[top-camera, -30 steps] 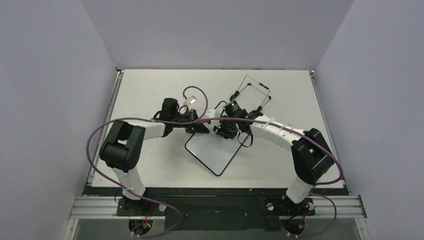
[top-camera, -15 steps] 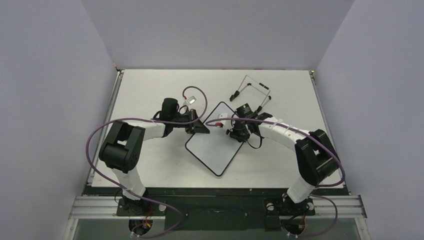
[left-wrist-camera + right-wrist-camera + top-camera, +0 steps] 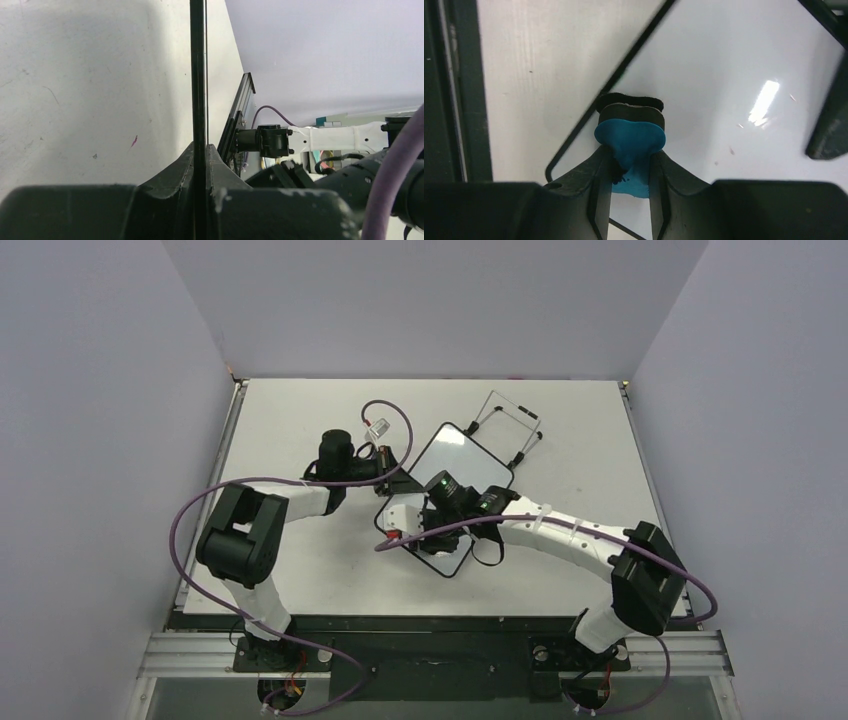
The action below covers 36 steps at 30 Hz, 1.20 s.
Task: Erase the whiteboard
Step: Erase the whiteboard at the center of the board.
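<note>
The whiteboard [image 3: 462, 453] is held diagonally above mid-table, its surface white with only a glare spot. My left gripper [image 3: 396, 478] is shut on its left rim; in the left wrist view the black rim [image 3: 198, 75] runs edge-on between the closed fingers of the left gripper [image 3: 199, 148]. My right gripper [image 3: 428, 530] hangs over the board's near part, shut on a blue eraser [image 3: 631, 136]. The eraser's black felt presses on the whiteboard [image 3: 724, 75] close to its rounded near-left corner, just ahead of the right gripper [image 3: 630, 155].
A thin wire easel stand [image 3: 512, 422] lies on the table just beyond the board's far right edge. Purple cables loop over both arms. Grey walls close the table on three sides, and a metal rail [image 3: 430, 652] runs along the near edge.
My right arm has swept the eraser from the board's far part toward its near-left corner. The board and my left gripper have shifted slightly farther back.
</note>
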Tool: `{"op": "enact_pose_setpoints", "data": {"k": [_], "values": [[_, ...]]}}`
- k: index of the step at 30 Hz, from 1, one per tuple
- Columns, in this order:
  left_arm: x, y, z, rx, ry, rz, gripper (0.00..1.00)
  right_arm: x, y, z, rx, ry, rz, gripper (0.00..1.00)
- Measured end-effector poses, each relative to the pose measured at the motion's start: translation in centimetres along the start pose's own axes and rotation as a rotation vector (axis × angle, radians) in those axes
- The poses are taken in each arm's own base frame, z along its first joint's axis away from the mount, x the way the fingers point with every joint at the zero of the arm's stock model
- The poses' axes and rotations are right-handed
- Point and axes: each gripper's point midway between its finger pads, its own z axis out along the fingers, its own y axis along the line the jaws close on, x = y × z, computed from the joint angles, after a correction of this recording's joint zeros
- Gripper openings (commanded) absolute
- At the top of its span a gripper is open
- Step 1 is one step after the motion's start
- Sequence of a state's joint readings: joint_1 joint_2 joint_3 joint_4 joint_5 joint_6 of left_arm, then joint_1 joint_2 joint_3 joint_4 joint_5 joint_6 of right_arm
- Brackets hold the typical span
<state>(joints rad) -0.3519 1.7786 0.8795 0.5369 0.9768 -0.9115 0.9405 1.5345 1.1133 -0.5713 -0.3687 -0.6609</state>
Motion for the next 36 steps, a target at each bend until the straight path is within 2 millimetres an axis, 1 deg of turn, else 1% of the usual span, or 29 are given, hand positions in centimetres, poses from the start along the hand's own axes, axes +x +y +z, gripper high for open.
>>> {"op": "enact_pose_setpoints", "data": {"k": [2, 4, 7, 8, 10, 11, 13, 15, 18, 20, 22, 24, 25, 27, 29, 31, 33, 34, 36], "values": [[-0.1, -0.4, -0.1, 0.009, -0.003, 0.008, 0.00, 0.3, -1.1, -0.4, 0.026, 0.000, 0.031, 0.00], [-0.3, -0.7, -0.1, 0.014, -0.009, 0.022, 0.00, 1.7, -3.3, -1.3, 0.079, 0.009, 0.101, 0.00], [-0.6, -1.0, -0.3, 0.010, -0.026, 0.033, 0.00, 5.3, -7.5, -3.3, 0.196, 0.037, 0.226, 0.00], [-0.7, -1.2, -0.4, 0.010, -0.030, 0.035, 0.00, 6.8, -8.9, -4.2, 0.240, 0.049, 0.269, 0.00], [-0.8, -1.4, -0.5, 0.009, -0.040, 0.043, 0.00, 9.4, -10.9, -5.7, 0.310, 0.073, 0.345, 0.00], [-0.9, -1.6, -0.5, 0.010, -0.042, 0.045, 0.00, 10.7, -11.8, -6.5, 0.343, 0.085, 0.381, 0.00], [-0.8, -1.9, -0.6, 0.009, -0.042, 0.046, 0.00, 12.5, -12.8, -7.6, 0.388, 0.106, 0.431, 0.00], [-0.7, -2.1, -0.8, 0.002, -0.038, 0.044, 0.00, 13.2, -13.6, -8.2, 0.411, 0.113, 0.457, 0.00], [-0.3, -2.1, -0.9, -0.022, -0.026, 0.049, 0.00, 13.1, -14.2, -8.3, 0.415, 0.116, 0.467, 0.00], [0.1, -2.1, -0.7, -0.031, -0.007, 0.055, 0.00, 12.0, -14.9, -8.2, 0.411, 0.109, 0.460, 0.00], [0.5, -2.3, -0.3, -0.037, 0.014, 0.059, 0.00, 10.1, -15.8, -8.2, 0.409, 0.094, 0.438, 0.00], [1.0, -2.7, 0.1, -0.039, 0.034, 0.065, 0.00, 7.4, -16.7, -8.1, 0.413, 0.064, 0.396, 0.00], [1.2, -2.9, 0.3, -0.038, 0.044, 0.066, 0.00, 5.8, -16.9, -8.0, 0.411, 0.044, 0.369, 0.00], [1.5, -3.2, 0.6, -0.037, 0.057, 0.069, 0.00, 3.1, -16.5, -7.5, 0.398, 0.012, 0.325, 0.00], [1.6, -3.3, 0.7, -0.041, 0.065, 0.063, 0.00, 1.5, -15.9, -6.9, 0.385, -0.002, 0.312, 0.00], [1.8, -3.0, 0.7, -0.051, 0.069, 0.055, 0.00, 1.2, -15.8, -6.4, 0.381, -0.001, 0.333, 0.00], [1.8, -2.6, 0.6, -0.073, 0.065, 0.049, 0.00, 2.2, -16.5, -6.3, 0.391, 0.006, 0.395, 0.00], [1.9, -2.4, 0.6, -0.082, 0.064, 0.047, 0.00, 3.1, -17.0, -6.4, 0.403, 0.012, 0.429, 0.00], [2.1, -2.2, 0.4, -0.098, 0.070, 0.043, 0.00, 6.0, -18.7, -7.2, 0.444, 0.034, 0.527, 0.00]]}}
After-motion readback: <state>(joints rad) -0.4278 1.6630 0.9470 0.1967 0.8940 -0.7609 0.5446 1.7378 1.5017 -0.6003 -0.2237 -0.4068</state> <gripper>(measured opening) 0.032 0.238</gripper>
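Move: The right hand already grips the eraser near the whiteboard's near end; the board's far corner lies about 24 cm ahead, 2 cm right and some 4 cm higher. The board's near corner is about 8 cm back and 2 cm right, and the wire stand about 25 cm ahead, 13 cm right. From the left hand, already pinching the left edge, the far corner is some 13 cm ahead and 6 cm right. Right hand zigzags the held eraser 20 cm forward, right-left-right, towards the whiteboard's far corner; left keeps its pinch. ##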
